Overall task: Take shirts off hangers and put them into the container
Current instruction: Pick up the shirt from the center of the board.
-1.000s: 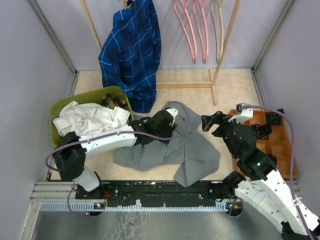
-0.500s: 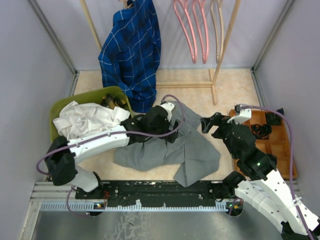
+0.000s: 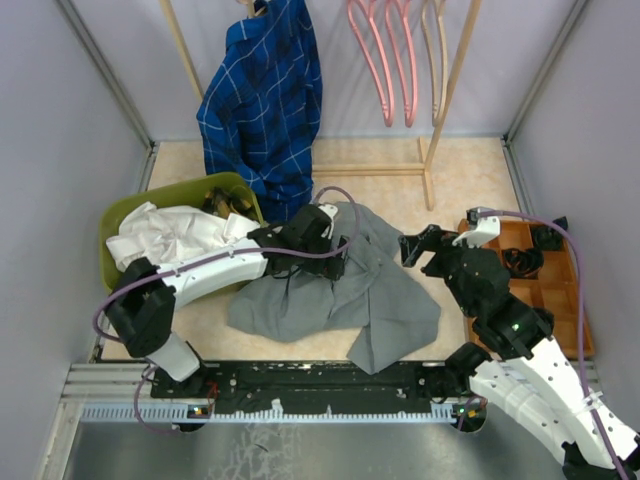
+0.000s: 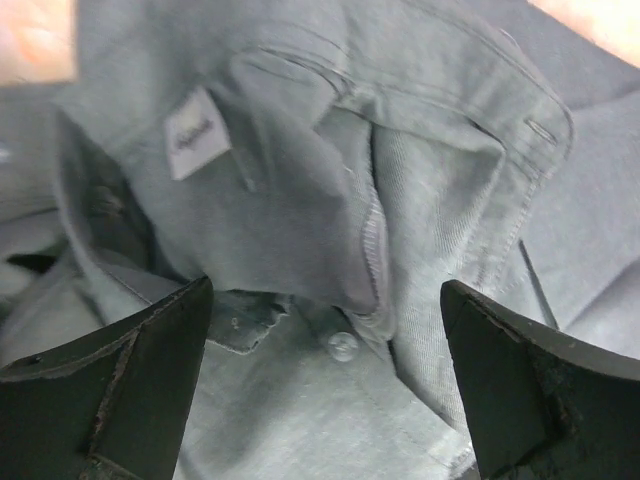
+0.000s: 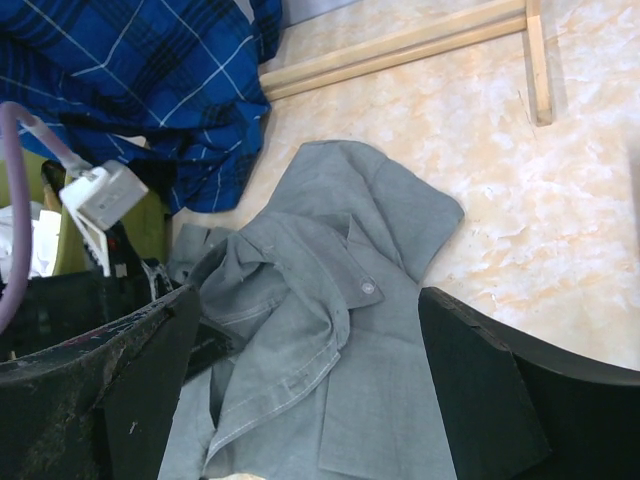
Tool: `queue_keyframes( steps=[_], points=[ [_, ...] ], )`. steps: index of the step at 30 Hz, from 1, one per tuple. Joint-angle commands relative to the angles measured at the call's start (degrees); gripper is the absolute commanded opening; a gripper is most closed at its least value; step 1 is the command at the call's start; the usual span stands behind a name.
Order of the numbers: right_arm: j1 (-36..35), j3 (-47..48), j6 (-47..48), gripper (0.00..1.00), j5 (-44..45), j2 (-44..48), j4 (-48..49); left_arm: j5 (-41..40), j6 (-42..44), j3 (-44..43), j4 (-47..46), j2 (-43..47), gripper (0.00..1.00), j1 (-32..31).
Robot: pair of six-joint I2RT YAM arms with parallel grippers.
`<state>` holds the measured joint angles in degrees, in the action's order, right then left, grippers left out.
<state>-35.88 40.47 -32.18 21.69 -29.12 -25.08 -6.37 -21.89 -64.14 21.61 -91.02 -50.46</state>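
Note:
The grey shirt (image 3: 375,300) lies crumpled on the floor between the arms. My left gripper (image 3: 330,268) hovers over its collar, open. In the left wrist view both fingers (image 4: 120,390) stand wide apart around a button (image 4: 342,346), holding nothing. My right gripper (image 3: 432,245) is open beside the shirt's right edge, looking down on the grey shirt (image 5: 330,330). The blue checked shirt (image 3: 262,100) still hangs on a hanger at the rack. Bare pink hangers (image 3: 385,60) hang to its right. The olive container (image 3: 125,208) holds the white shirt (image 3: 175,235).
Wooden rack poles (image 3: 452,90) and a base bar (image 3: 370,169) stand at the back. An orange tray (image 3: 560,295) of black parts sits right of my right arm. Grey walls close in both sides.
My left gripper has opened wide, letting the grey shirt's collar go, and shifted slightly left. The right arm has hardly moved.

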Motion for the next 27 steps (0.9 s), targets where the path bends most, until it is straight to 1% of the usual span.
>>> queue_keyframes(
  steps=[1, 4, 5, 8, 9, 10, 11, 12, 14, 16, 17, 18, 22, 27],
  points=[
    [-0.23, 0.92, -0.48, 0.90, -0.61, -0.44, 3.23, 8.19, -3.33, -1.57, -2.70, -1.60, 1.00, -0.19],
    [-0.19, 0.84, -0.70, 0.90, -0.86, -0.48, 3.26, 11.10, -3.48, -0.40, -5.85, -4.33, 1.00, -0.25],
    [-0.24, 0.80, -0.75, 0.90, -0.92, -0.59, 3.25, 11.96, -2.98, -1.05, -5.27, -6.12, 1.00, -0.23],
    [-0.17, 0.93, -0.73, 0.90, -0.99, -0.60, 3.12, 11.04, -2.71, -2.27, -0.97, -12.47, 1.00, -0.39],
    [-0.28, 0.93, -0.74, 0.90, -1.00, -0.63, 3.13, 10.47, -2.28, -1.92, -0.54, -14.18, 0.99, -0.49],
    [-0.23, 0.88, -0.73, 0.91, -1.03, -0.62, 3.05, 10.50, -1.72, -1.20, -0.48, -15.42, 0.94, -0.59],
    [-0.22, 0.92, -0.70, 0.91, -1.04, -0.62, 2.87, 11.34, -0.74, -0.50, -0.46, -16.58, 0.87, -0.74],
    [-0.24, 0.93, -0.72, 0.91, -1.02, -0.66, 2.73, 12.36, 0.20, 0.22, -0.13, -17.41, 0.76, -0.70],
    [-0.24, 0.93, -0.75, 0.91, -0.68, -0.61, 2.42, 12.81, 1.75, 1.40, 0.52, -18.07, 0.48, -1.23],
    [-0.23, 0.64, -0.74, 0.91, -0.43, -0.56, 2.42, 10.85, 2.14, 2.96, 0.96, -16.41, 0.23, -2.08],
    [-0.24, 0.46, -0.69, 0.91, -0.39, -0.55, 2.59, 9.94, 2.08, 3.50, 0.98, -14.92, 0.07, -2.47],
    [-0.22, 0.34, -0.70, 0.91, -0.44, -0.56, 2.84, 8.70, 1.83, 3.84, 1.12, -12.59, 0.00, -2.77],
    [-0.18, 0.18, -0.83, 0.91, -0.72, -0.85, 3.60, 3.28, 2.41, 3.33, 1.65, 0.59, 0.00, -3.28],
    [-0.17, 0.23, -0.79, 0.91, -0.36, -1.10, 3.65, -8.06, 7.43, -0.91, 1.64, 19.90, 0.00, -3.33]
  ],
)
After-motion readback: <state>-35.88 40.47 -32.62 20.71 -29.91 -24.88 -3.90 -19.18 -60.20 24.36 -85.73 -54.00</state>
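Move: The grey shirt's bunched collar lies nearly under the open left hand, about 8 cm down, 2 cm back and 3 cm to the right. From the same hand, the container is some 32 cm left and 6 cm ahead, and the hanging blue plaid shirt's hem roughly 13 cm ahead and 10 cm left. The idle right hand has the collar about 12 cm to its left, 22 cm below and 1 cm ahead. The left fingers pinch a fold of the grey shirt's collar: wide open, the hand sinks about 8 cm while easing right and a little back, tilting some 10 degrees nearer vertical, and shuts fully low down. Still pinching, it draws a little farther back and left, then climbs quickly by about 8 cm as the tilt comes back out. ##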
